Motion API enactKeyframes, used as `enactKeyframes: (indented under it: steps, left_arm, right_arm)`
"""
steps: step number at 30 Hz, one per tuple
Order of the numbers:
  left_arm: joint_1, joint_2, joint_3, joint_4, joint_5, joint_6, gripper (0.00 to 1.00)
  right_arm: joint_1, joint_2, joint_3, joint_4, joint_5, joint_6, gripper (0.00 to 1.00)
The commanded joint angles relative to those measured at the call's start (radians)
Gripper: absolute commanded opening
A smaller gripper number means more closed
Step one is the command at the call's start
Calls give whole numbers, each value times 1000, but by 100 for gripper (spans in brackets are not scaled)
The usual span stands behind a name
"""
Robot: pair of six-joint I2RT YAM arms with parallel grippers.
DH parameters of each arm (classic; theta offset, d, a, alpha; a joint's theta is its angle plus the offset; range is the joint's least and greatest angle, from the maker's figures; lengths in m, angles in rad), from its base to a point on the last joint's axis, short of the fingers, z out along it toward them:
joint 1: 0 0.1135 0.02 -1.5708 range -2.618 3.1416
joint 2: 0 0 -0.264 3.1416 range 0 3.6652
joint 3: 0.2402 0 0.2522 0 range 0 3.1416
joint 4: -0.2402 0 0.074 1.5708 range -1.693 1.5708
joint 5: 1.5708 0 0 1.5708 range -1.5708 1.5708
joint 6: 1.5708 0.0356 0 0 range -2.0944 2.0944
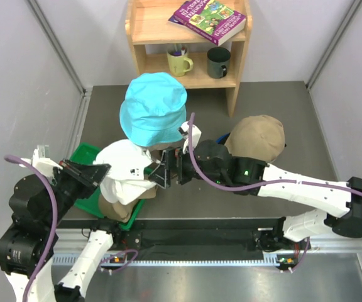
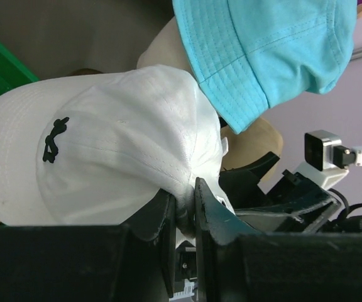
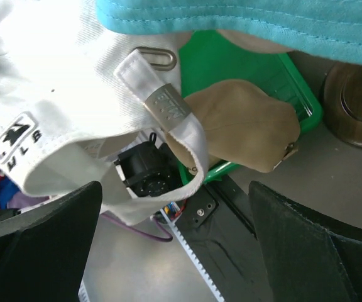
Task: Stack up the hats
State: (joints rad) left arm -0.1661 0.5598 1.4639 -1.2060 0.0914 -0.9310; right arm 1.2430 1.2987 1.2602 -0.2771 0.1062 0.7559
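A cyan bucket hat (image 1: 153, 107) sits on the cream mannequin head (image 2: 162, 50). Just in front of it hangs a white cap (image 1: 127, 170), with my left gripper (image 2: 186, 207) shut on a fold of its fabric at the rim. My right gripper (image 1: 163, 168) stands wide open at the cap's back opening, beside its strap (image 3: 162, 104), with nothing between its fingers (image 3: 43, 233). Under the white cap a tan cap (image 3: 244, 129) lies in the green tray (image 1: 83, 154). Another tan cap (image 1: 256, 138) sits at the right behind my right arm.
A wooden shelf (image 1: 241, 69) at the back holds a book (image 1: 209, 19) and two mugs. A round brown base (image 3: 357, 107) stands beside the tray. Grey walls close in on both sides, and the black rail (image 1: 200, 236) runs along the near edge.
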Motion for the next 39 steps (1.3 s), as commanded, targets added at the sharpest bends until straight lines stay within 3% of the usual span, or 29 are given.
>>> enactKeyframes:
  steps: [1, 5, 6, 10, 13, 14, 17, 20, 22, 23, 24, 26, 31, 39]
  left_arm:
    - [4, -21, -8, 121, 54, -37, 0]
    - [4, -43, -42, 157, 113, -28, 0]
    - [4, -49, -53, 166, 126, -31, 0]
    - [4, -90, -106, 212, 177, -38, 0]
    - [4, -109, -129, 226, 197, -34, 0]
    - [4, -112, -135, 221, 203, -32, 0]
    - [4, -118, -183, 238, 247, -32, 0]
    - [4, -127, -241, 269, 326, -8, 0]
    - [4, -127, -270, 272, 363, 11, 8]
    - [4, -124, -281, 276, 379, 29, 14]
    - [4, -115, -289, 279, 404, 37, 35]
    - [4, -106, -301, 276, 433, 56, 56]
    - [4, -89, -294, 269, 416, 93, 87]
    - [4, -78, -301, 275, 386, 121, 91]
  right_arm:
    - [13, 19, 73, -17, 41, 14, 98]
    - [15, 22, 56, -11, 104, 40, 90]
    - [15, 17, 53, -10, 112, 40, 81]
    - [15, 7, 45, -4, 138, 31, 61]
    - [16, -12, 41, -14, 167, 30, 32]
    - [16, -27, 41, -40, 191, 31, 17]
    - [15, -77, 39, -149, 266, 33, 0]
    - [15, -136, 28, -250, 346, 23, 0]
    - [15, -208, 24, -367, 381, 14, 0]
    - [15, -231, 21, -397, 394, 7, 0]
    - [16, -280, 19, -463, 395, 0, 0]
    - [15, -343, 19, -534, 405, -7, 0]
    - [12, -417, 41, -750, 417, -20, 0]
    - [10, -415, 62, -786, 409, -43, 0]
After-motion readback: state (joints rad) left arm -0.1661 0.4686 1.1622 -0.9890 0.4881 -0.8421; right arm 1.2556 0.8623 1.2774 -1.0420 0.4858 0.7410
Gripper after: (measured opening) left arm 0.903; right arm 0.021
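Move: The left fingers still pinch the white cap, whose middle is about 5 cm to that hand's right and 3 cm lower. From the open right hand, the cap's middle lies roughly 7 cm left and 3 cm below, with its rear strap some 3 cm ahead and 2 cm left. The cyan hat is about 14 cm ahead of the right hand and 1 cm left; the tan cap stack is 25 cm right and 10 cm ahead, 12 cm lower. The right hand eases about 2 cm forward and shuts its fingers on the white cap's rear strap, while the left keeps its pinch and brings the cap a few centimetres right, turning clockwise. The right hand then draws away about 20 cm to its right towards the tan cap stack, fingers tipping down some 20 degrees, rising slightly and then sinking; the left follows a little right and down before opening wide to let go. ##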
